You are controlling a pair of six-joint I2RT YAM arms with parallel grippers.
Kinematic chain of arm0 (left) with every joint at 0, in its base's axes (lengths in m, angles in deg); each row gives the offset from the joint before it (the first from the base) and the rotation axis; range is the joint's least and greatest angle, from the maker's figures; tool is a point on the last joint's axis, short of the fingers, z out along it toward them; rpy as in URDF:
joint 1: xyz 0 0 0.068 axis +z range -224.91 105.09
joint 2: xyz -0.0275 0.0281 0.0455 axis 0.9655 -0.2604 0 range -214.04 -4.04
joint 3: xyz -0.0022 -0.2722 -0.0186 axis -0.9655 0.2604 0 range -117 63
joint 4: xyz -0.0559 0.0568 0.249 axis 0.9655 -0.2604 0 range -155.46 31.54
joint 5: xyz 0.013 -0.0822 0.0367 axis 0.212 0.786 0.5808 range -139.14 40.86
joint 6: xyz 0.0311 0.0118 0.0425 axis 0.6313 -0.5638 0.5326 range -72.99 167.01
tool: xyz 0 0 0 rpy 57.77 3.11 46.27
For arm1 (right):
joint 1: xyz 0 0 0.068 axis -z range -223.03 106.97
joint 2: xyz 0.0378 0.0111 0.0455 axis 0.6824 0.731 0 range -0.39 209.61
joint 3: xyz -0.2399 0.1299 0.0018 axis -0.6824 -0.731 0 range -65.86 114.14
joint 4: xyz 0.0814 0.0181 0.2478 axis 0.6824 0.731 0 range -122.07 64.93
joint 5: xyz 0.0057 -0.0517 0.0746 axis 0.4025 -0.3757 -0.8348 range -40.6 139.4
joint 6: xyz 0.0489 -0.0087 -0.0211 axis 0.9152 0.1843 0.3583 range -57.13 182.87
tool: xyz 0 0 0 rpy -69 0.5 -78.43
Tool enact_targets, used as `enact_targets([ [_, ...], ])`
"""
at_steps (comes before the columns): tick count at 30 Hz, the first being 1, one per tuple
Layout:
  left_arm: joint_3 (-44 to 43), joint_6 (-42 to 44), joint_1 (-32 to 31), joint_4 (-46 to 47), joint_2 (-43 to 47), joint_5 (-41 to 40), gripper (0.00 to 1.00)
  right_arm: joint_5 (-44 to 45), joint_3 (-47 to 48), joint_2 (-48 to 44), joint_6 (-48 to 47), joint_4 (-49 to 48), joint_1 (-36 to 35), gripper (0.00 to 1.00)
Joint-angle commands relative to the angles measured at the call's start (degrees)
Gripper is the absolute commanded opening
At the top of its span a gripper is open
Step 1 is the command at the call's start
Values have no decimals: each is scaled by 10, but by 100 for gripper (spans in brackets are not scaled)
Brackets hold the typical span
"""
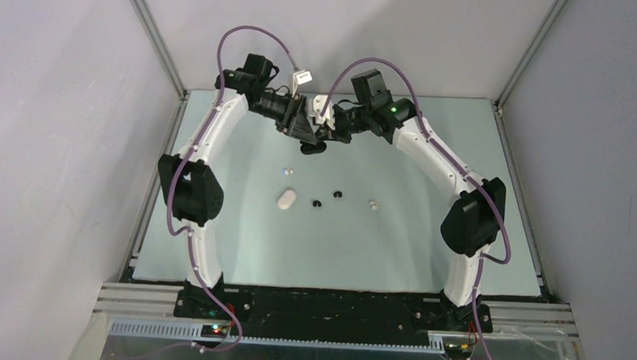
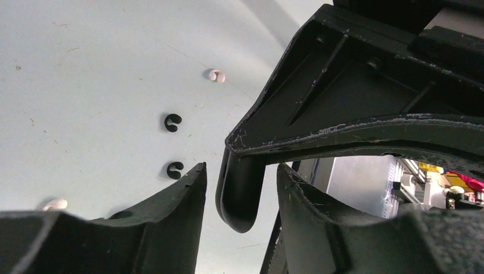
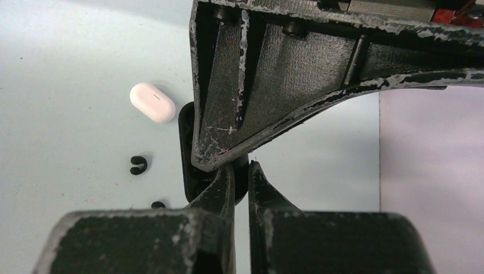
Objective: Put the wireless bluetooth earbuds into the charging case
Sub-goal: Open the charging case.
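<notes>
A black charging case (image 2: pixel 240 200) hangs in the air at the back of the table, where both arms meet. My right gripper (image 3: pixel 242 166) is shut on its upper edge, and its rounded body (image 3: pixel 187 149) shows behind the left finger. My left gripper (image 2: pixel 241 171) is open, with a jaw on each side of the case and a gap at both. Two black earbuds (image 1: pixel 317 203) (image 1: pixel 337 194) lie on the table in front. One white earbud (image 1: pixel 286 171) lies to the left and another (image 1: pixel 372 204) to the right. The black buds (image 2: pixel 173 122) (image 2: pixel 175 169) also show in the left wrist view.
A white charging case (image 1: pixel 287 199) lies shut on the table next to the black buds and shows in the right wrist view (image 3: pixel 152 103). Grey walls with metal rails (image 1: pixel 154 51) enclose the table on the left, back and right.
</notes>
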Motion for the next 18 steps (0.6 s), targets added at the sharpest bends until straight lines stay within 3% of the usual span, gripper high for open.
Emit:
enact_targets([
  [1,-24,-8,4,5,4,9,55,-11,23,-7,-17,1,-2,0],
  [4,-21,-9,5,5,5,11,51,-10,23,-7,-18,0,-2,0],
  [12,-19,-10,7,5,-1,29,31,-5,20,-9,-21,-1,-4,0],
  [18,-21,-4,7,5,-1,36,4,0,12,-10,-17,-8,-6,0],
])
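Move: Right between the half-open left fingers lies the black charging case, its middle about 1 cm back of and 1 cm below the left hand. From the right hand, which already grips it, the middle is roughly 2 cm back, 1 cm left and 2 cm below. On the table some 17 cm below the left hand, the white case lies about 9 cm back and 7 cm left, the nearer black earbuds 9 cm back and straight in line, and the left white earbuds level with the hand and 8 cm left. Closing from about half open to nearly shut, the left fingers come together on the black case and pinch it, the grip effort rising at the end; the left hand otherwise stays in place, lifting barely half a centimetre. The right hand stands still, with its shut fingers keeping their hold on the case from the other side. ##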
